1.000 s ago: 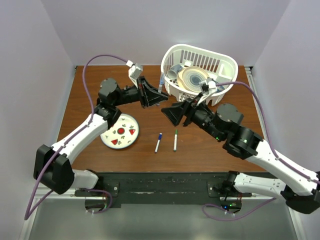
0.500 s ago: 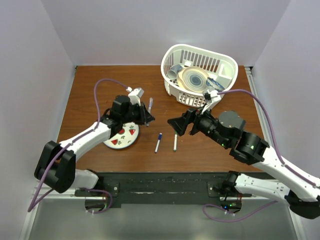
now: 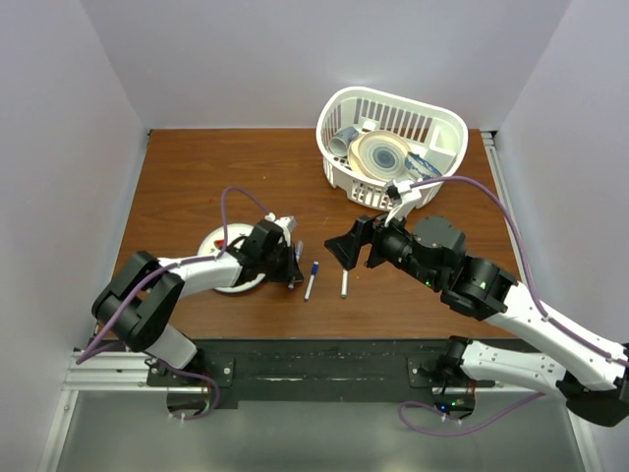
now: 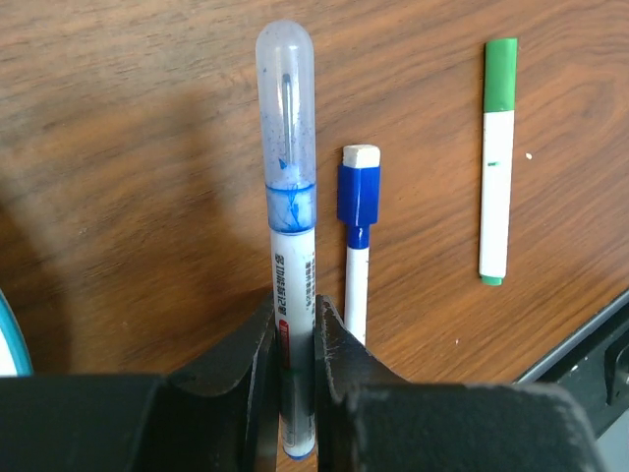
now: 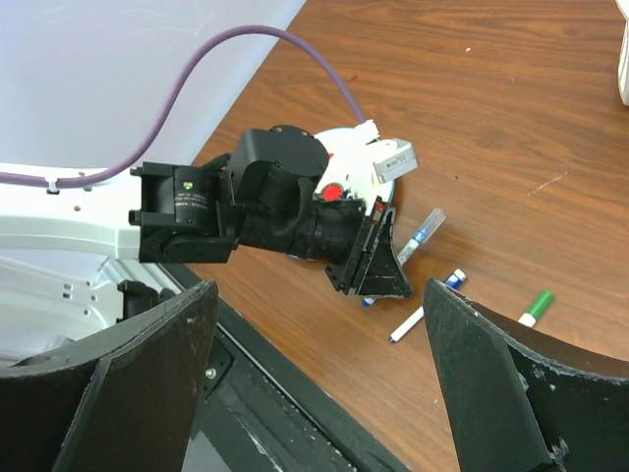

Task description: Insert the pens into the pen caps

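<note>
My left gripper (image 4: pixel 295 329) (image 3: pixel 292 267) is shut on a white-barrelled pen (image 4: pixel 292 258) (image 5: pixel 420 236) whose clear, blue-tinted cap (image 4: pixel 285 103) points away from the jaws, low over the wood. Just right of it a pen with a blue cap (image 4: pixel 358 194) (image 3: pixel 311 279) lies flat on the table. Further right lies a pen with a green cap (image 4: pixel 500 74) (image 3: pixel 344 279). My right gripper (image 3: pixel 345 250) (image 5: pixel 319 295) hangs open above the table, facing the left gripper, with nothing between its fingers.
A white plate (image 3: pixel 217 242) with red figures sits under the left arm. A white slotted basket (image 3: pixel 437 126) holding dishes stands at the back right. The table's black front edge (image 5: pixel 295 413) runs close below the pens.
The left arm has swung down from near the basket to the table beside the plate, still gripping the pen. The right gripper has opened wider and shifted slightly lower.
</note>
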Robot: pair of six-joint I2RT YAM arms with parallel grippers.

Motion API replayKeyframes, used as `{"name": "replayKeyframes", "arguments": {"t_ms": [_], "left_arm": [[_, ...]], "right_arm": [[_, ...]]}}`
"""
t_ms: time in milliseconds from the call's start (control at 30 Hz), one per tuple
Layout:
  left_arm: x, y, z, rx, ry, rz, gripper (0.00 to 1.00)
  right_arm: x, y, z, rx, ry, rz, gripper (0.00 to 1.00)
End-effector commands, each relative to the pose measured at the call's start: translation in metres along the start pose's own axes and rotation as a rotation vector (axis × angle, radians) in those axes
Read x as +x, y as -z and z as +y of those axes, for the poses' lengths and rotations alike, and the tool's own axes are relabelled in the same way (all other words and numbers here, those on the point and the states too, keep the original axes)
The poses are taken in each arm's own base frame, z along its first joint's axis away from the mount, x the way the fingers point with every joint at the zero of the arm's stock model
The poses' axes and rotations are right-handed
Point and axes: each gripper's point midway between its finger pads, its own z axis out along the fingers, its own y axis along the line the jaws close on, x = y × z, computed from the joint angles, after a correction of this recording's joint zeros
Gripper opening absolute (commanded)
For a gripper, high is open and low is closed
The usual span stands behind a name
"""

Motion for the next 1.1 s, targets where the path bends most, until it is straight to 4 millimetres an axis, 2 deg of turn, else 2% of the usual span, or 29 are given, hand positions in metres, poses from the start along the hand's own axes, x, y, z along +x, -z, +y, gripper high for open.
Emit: {"name": "replayKeyframes", "arguments": {"t_ms": [0,67,300,500,633,700,800,900,967,1067], "left_arm": [[-0.006,-0.002,0.002,-0.029,0.017,-0.034,0.14],[-0.004,-0.002,0.0,-0.03,0.015,-0.028,0.17],[0.016,0.001,0.018,-0.134,0.027,0.03,0.22],[0.023,0.007,0.02,-0.16,0.022,0.053,0.23],[0.024,0.012,0.022,-0.201,-0.007,0.068,0.31],[0.025,0.014,0.023,-0.21,-0.016,0.07,0.31],[0.022,0.018,0.019,-0.205,-0.018,0.066,0.31],[0.01,0.03,0.009,-0.198,-0.031,0.042,0.39],[-0.005,0.043,-0.001,-0.183,-0.05,-0.004,0.4],[-0.037,0.068,-0.029,-0.131,-0.09,-0.084,0.5]], "right_arm": [[-0.009,0.003,0.005,-0.012,0.007,-0.02,0.89],[-0.008,0.004,0.004,-0.011,0.007,-0.017,0.89],[-0.013,0.01,0.005,-0.017,0.005,-0.038,0.89],[-0.018,0.017,0.006,-0.026,-0.001,-0.055,0.89],[-0.022,0.022,0.006,-0.032,-0.007,-0.071,0.89],[-0.021,0.023,0.006,-0.031,-0.009,-0.073,0.89],[-0.023,0.024,0.006,-0.035,-0.01,-0.081,0.89],[-0.024,0.025,0.009,-0.046,-0.011,-0.078,0.89],[-0.021,0.024,0.008,-0.045,-0.009,-0.069,0.89],[-0.013,0.022,0.005,-0.037,-0.008,-0.047,0.89]]}}
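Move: The left hand already holds the clear-capped pen low over the table; the free spot it is bound for lies right under it, about 2 cm down, 1 cm ahead and 2 cm to the right. At that height, the blue-capped pen is level, 4 cm right; the green-capped pen 12 cm right, 1 cm ahead; the plate's middle 14 cm left, 5 cm ahead. From the right hand, the spot is about 5 cm ahead, 11 cm left and 32 cm below. Barely sinking at first, the left hand loosens its fingers and lets go of the capped pen, then backs off from the pens to the left and back, about 2.5 cm each way, tilting its left side up some 10 degrees, opening to nearly half and starting to rise at the very end. The empty right hand, still wide open, eases up nearly 2 cm and slightly to the right and back. ##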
